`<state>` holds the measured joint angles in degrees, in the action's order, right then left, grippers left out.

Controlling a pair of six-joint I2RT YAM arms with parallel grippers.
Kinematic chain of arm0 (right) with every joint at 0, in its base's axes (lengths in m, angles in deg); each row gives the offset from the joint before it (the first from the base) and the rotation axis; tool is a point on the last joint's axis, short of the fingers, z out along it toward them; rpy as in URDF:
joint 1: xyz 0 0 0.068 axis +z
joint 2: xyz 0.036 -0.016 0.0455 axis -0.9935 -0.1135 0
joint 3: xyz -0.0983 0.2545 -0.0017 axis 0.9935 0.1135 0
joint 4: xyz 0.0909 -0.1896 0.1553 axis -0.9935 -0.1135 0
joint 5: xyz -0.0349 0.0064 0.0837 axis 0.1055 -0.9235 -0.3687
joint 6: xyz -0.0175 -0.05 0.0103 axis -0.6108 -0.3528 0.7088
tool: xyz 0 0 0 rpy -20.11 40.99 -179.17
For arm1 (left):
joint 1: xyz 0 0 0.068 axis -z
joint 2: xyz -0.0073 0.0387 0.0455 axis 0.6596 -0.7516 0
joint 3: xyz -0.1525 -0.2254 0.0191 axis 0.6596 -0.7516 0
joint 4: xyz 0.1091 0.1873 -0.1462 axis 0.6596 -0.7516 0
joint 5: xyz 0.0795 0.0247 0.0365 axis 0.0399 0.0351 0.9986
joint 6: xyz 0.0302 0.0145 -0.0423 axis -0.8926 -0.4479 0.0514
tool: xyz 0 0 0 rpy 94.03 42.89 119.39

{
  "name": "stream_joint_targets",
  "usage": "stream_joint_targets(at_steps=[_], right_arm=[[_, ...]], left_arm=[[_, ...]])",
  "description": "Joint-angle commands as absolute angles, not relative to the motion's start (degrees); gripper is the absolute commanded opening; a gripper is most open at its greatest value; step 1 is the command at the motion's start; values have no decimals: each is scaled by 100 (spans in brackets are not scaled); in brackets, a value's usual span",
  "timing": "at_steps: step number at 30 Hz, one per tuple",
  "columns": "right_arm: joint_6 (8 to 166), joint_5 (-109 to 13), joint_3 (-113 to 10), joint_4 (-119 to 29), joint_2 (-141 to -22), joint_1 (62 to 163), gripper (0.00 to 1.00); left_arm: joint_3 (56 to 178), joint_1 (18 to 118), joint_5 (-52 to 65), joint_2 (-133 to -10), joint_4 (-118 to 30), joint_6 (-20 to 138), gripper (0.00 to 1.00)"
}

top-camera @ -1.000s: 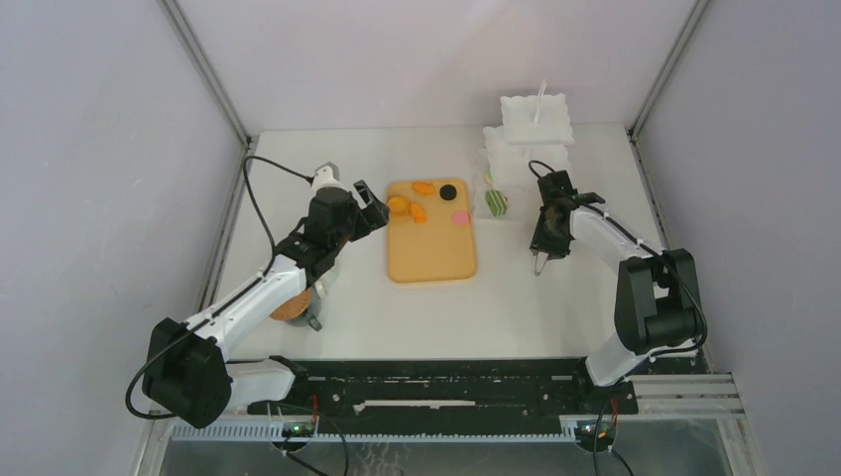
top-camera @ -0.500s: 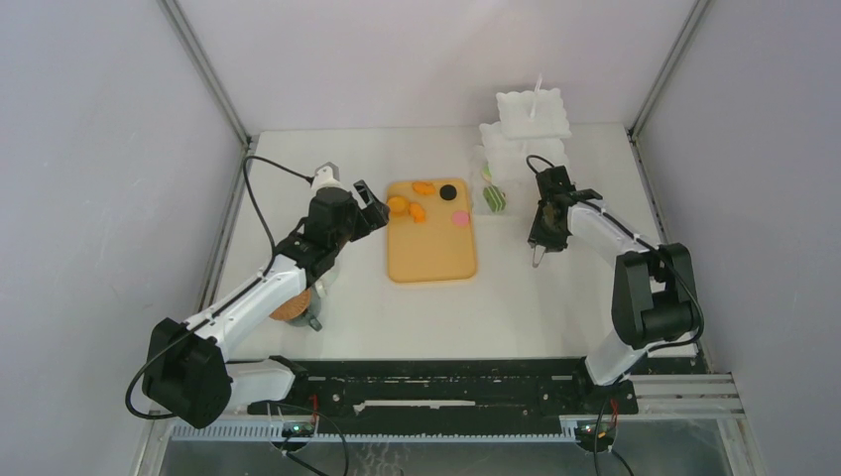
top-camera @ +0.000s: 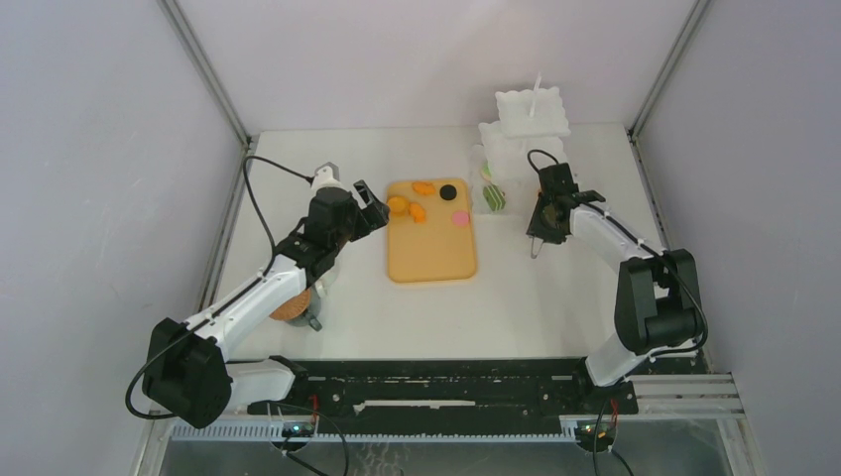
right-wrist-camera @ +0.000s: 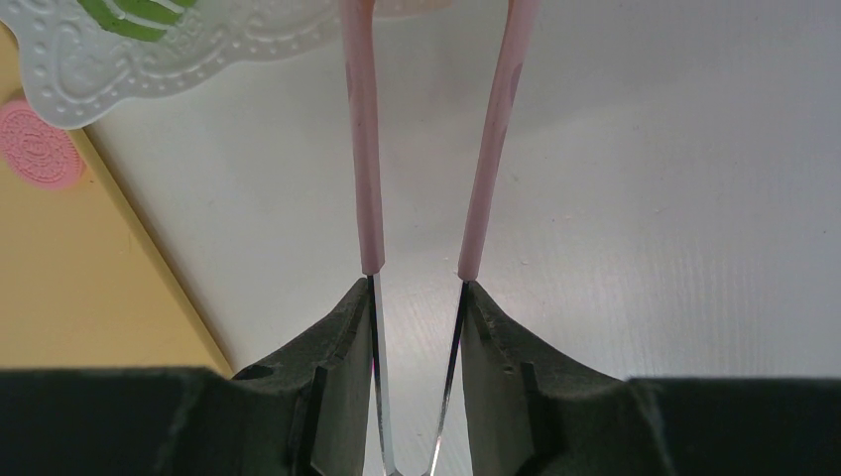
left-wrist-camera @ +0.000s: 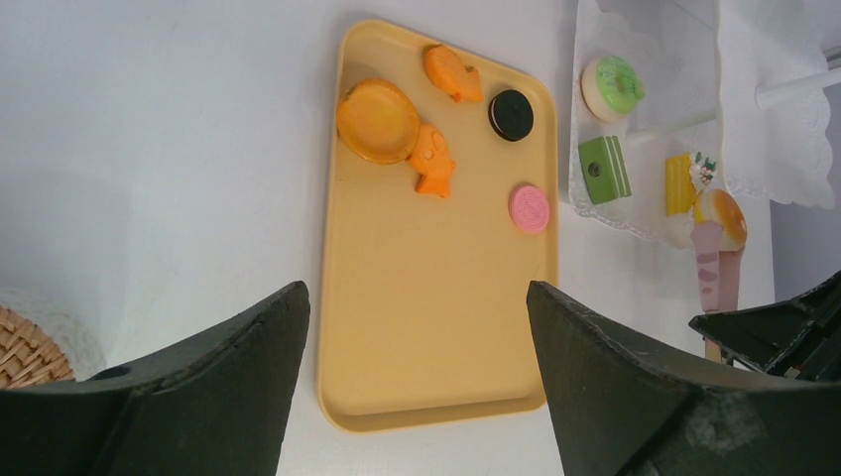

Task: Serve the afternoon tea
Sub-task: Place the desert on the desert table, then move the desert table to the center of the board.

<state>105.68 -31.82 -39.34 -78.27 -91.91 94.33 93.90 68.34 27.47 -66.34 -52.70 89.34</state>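
Note:
On the tan board (top-camera: 430,248) lie orange tarts (left-wrist-camera: 378,119), a black round (left-wrist-camera: 511,114) and a pink round (left-wrist-camera: 530,208). The white tiered stand (top-camera: 524,124) carries a green donut (left-wrist-camera: 613,84), a green square cake (left-wrist-camera: 604,169) and a yellow wedge (left-wrist-camera: 678,183). My right gripper (right-wrist-camera: 417,288) is shut on the pink tongs (right-wrist-camera: 362,149). The tongs point at the stand's lower tier, and an orange-topped pastry (left-wrist-camera: 724,213) sits at their tips. My left gripper (left-wrist-camera: 417,297) hovers open over the board's near left side with nothing in it. A woven coaster (top-camera: 290,305) shows under the left arm; the mugs are hidden.
The white lace-edged lower tier (right-wrist-camera: 149,50) reaches almost to the board's right edge. The stand's upright rod (top-camera: 539,94) rises at the back right. Grey walls and metal posts close in the white table (top-camera: 516,297) on three sides.
My right gripper has carried the tongs away from me, toward the stand. The left arm has not moved.

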Motion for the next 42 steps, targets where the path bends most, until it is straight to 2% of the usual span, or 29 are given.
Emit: stream_joint_targets(at_steps=[1,13,23,30,36,42], right_arm=[[10492,-3097,-3877,-7527,-8880,9401,23],[10601,-2875,-3764,-7274,-8566,9133,23],[10811,-3085,-3729,-7128,-8606,8396,23],[10980,-3302,-3729,-6974,-8770,8017,23],[11136,-3470,-3741,-6741,-8904,7898,23],[11198,-3590,-3772,-6600,-9052,7853,23]], left_arm=[[9486,6799,2786,-6510,-5091,8837,85],[9399,6790,2775,-6484,-5095,8862,85],[9713,6857,2682,-6744,-5080,8781,85],[10867,7151,2074,-7657,-5039,8680,86],[12370,7291,1074,-8935,-4780,8905,87],[13637,7362,627,-10189,-4389,9560,87]])
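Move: The right hand holds tongs with a bun in their tips, about 11 cm ahead of it. From this hand, the dessert table's middle is some 16 cm ahead and 5 cm left; on its lowest tier, the green cake is 11 cm ahead, 10 cm left, and the yellow cake 13 cm ahead, 2 cm right. From the left hand, the dessert table is about 15 cm ahead and 31 cm right, the black cookie 11 cm ahead, 15 cm right. Left hand swings 20 cm right-forward towards the dessert table as right hand shifts tong-held bun 8 cm right. ##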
